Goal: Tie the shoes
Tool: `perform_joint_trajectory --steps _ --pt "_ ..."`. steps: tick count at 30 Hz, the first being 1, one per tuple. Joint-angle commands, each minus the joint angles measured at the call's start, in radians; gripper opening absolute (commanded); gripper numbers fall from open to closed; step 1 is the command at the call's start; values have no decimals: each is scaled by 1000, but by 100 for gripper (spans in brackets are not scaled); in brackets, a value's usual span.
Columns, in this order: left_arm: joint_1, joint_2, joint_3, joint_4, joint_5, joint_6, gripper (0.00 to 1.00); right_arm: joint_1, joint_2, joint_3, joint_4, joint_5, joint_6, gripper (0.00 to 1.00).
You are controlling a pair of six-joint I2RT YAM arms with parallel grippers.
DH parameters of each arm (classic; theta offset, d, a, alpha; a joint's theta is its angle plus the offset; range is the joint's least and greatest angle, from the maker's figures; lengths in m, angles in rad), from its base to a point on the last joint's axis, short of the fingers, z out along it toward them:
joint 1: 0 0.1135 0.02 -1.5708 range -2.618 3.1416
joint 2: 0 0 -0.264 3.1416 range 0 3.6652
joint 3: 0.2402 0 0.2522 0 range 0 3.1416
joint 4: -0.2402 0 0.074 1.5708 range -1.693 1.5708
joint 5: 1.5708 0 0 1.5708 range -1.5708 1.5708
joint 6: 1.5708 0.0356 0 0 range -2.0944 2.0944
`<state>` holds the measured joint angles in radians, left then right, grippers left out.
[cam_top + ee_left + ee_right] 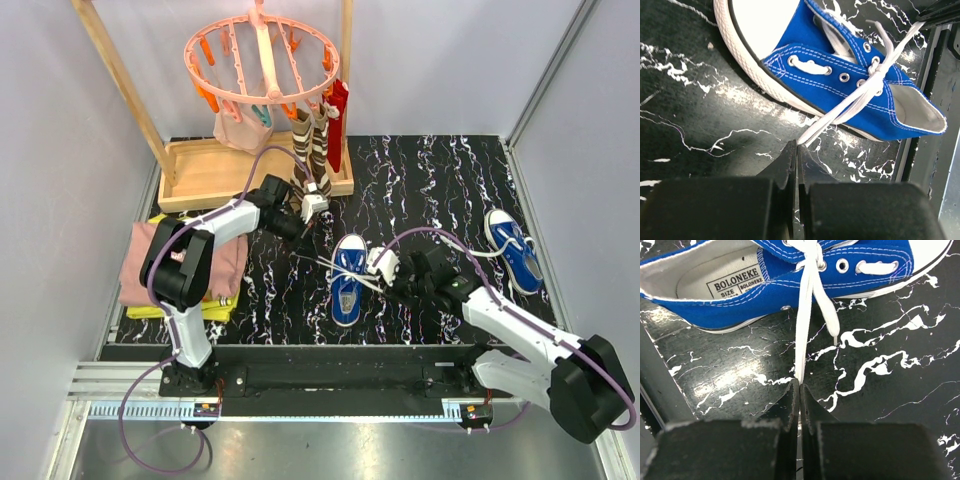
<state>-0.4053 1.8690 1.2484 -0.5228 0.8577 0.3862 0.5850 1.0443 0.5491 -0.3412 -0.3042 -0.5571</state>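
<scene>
One blue shoe (347, 282) with a white toe cap lies in the middle of the black marbled mat, and the other shoe (513, 249) sits at the right. My left gripper (302, 243) is up and left of the middle shoe. In the left wrist view that shoe (840, 75) is close, and its white lace (840, 112) runs taut from the crossing over the tongue to my left gripper (798, 144), which is shut on its end. My right gripper (800, 381) is shut on the other lace (801, 335), pulled straight from the shoe (765, 290).
At the back left a wooden rack base (215, 170) carries a pink round peg hanger (262, 55) with striped socks (312, 150) hanging low near my left wrist. Folded pink and yellow cloths (140, 270) lie at the left edge. Grey walls close in both sides.
</scene>
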Motion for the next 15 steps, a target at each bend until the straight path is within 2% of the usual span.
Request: perform_joint_trajectory --steps 1,6,7,8,9,11,12,15 --pt "25 1 29 6 -55 -1 0 -13 40 18 -38 22 -12 0" --pt "11 -59 -24 39 -32 -23 0 -14 111 90 -27 -35 -4 0" --pt "2 -79 -38 76 -34 -36 3 -14 114 103 -27 -47 6 2" --pt "-3 -97 -52 101 -37 -74 17 -11 115 112 -28 -55 9 18" --pt "-9 -141 -79 125 -39 -101 28 -13 111 133 -28 -56 13 32" --pt "-21 -183 -92 176 -46 -162 40 -14 83 155 -30 -61 32 54" --pt "-21 -226 -98 193 -51 -188 42 -13 68 175 -28 -55 39 65" --pt "-20 -293 -106 227 -80 -244 52 -14 2 218 -44 -30 65 79"
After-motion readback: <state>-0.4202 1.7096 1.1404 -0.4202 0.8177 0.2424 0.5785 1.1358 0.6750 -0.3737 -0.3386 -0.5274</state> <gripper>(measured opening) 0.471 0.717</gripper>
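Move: The left hand pinches one bow loop, with the knot about 12 cm to its right and 5 cm back, roughly level; the shoe's white toe cap is some 11 cm right and 2 cm ahead, a few centimetres lower. The right hand pinches the opposite loop, with the knot about 8 cm to its left and 4 cm ahead, roughly level, and the shoe's heel opening about 9 cm left and 3 cm back, slightly lower. Both hands, still pinching the bow's two loops at first, open their fingers almost together and let go, the left to about half and the right to nearly three quarters, while the left hand stays low until its fingers part and then rises about 3 cm, easing 1 cm back. The right hand first dips about 1 cm, then opens and climbs some 3 cm from that low point while shifting forward and left towards the knot. ##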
